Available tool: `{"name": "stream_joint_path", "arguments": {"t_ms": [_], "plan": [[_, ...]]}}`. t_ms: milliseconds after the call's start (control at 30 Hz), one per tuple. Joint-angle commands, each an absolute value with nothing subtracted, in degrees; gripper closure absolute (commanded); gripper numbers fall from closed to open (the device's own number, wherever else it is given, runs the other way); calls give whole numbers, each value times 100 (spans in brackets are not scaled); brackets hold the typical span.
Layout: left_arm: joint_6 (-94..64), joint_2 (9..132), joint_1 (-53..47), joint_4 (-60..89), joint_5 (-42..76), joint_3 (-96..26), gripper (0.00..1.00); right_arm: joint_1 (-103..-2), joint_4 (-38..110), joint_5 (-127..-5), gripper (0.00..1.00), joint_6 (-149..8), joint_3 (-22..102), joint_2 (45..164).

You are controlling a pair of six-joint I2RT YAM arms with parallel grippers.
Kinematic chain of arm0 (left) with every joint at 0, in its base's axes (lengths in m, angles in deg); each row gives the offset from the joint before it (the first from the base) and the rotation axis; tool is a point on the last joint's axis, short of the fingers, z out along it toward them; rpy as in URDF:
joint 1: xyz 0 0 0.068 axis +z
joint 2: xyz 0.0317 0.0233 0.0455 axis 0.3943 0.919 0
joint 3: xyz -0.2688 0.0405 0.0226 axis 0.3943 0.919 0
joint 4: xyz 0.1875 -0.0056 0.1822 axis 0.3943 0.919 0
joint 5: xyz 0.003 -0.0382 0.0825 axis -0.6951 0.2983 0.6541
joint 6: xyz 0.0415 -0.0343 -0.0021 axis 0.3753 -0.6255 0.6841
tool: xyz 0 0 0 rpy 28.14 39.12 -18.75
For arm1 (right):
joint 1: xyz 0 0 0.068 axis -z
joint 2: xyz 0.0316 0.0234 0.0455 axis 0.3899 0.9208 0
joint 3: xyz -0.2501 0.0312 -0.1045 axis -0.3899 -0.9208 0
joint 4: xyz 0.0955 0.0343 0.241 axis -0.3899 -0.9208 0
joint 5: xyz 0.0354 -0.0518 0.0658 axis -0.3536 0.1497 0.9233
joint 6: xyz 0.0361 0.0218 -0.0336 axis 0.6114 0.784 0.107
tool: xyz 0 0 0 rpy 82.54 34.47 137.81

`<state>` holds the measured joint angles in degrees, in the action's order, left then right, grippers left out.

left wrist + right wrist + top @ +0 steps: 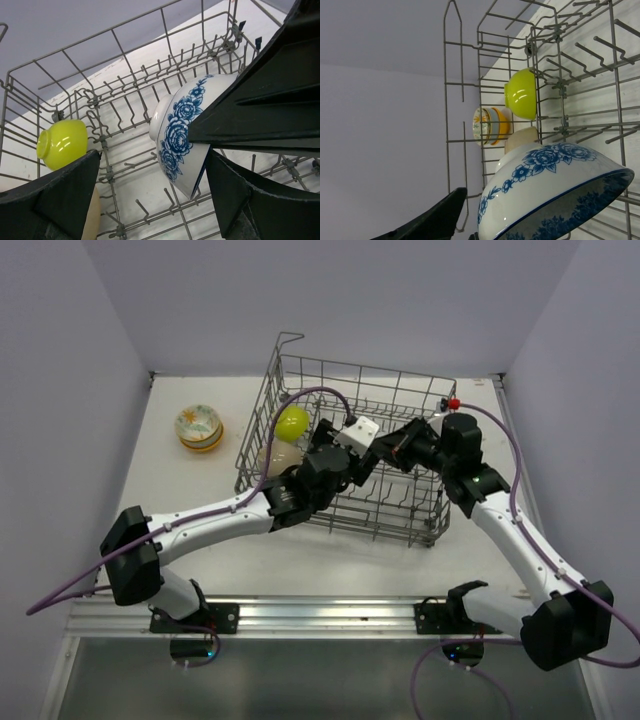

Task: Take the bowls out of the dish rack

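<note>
The grey wire dish rack (pixel 362 369) stands mid-table with both arms reaching in. My right gripper (pixel 479 235) is shut on the rim of a white bowl with blue flowers (pixel 555 187), which is lifted and tilted above the rack floor. In the left wrist view that blue-patterned bowl (pixel 180 135) hangs between the wide-apart fingers of my open left gripper (pixel 150 167); a black right-gripper finger (pixel 260 100) lies over it. A lime-yellow bowl (pixel 292 423) and a beige bowl (pixel 279 456) sit at the rack's left end.
A stack of bowls (pixel 199 427), floral on top and orange-yellow at the bottom, stands on the table left of the rack, also seen through the wires as the stack (pixel 491 125). Grey walls close in on three sides. Upright tines (pixel 131 162) line the rack floor.
</note>
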<state>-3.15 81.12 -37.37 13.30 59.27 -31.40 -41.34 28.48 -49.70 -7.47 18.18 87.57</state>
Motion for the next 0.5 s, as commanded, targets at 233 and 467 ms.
{"name": "stream_joint_path", "arguments": {"t_ms": [233,467], "plan": [[-603,8385,-3786,877,6165,-3064,28,-4150,3823,-4631,100,-307,1770,8343],[-463,8526,-3786,728,6350,-3020,72,-4158,3902,-4271,100,-211,1657,8370]]}}
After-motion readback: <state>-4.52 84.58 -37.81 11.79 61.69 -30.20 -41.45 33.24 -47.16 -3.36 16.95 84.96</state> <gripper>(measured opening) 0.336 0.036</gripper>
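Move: The blue-flowered bowl, still held by its rim in the right fingers, lies about 3 cm ahead, 2 cm right and 2 cm below the left hand; from the right hand it is some 3 cm ahead, 4 cm left and 3 cm lower. In the rack, the green bowl sits about 14 cm left of the left hand, 7 cm ahead and 14 cm down; the beige bowl 16 cm left, 1 cm back, 15 cm down. Left hand sinks 3 cm, closing its fingers around the bowl's lower rim, while right raises the bowl nearly 3 cm. ##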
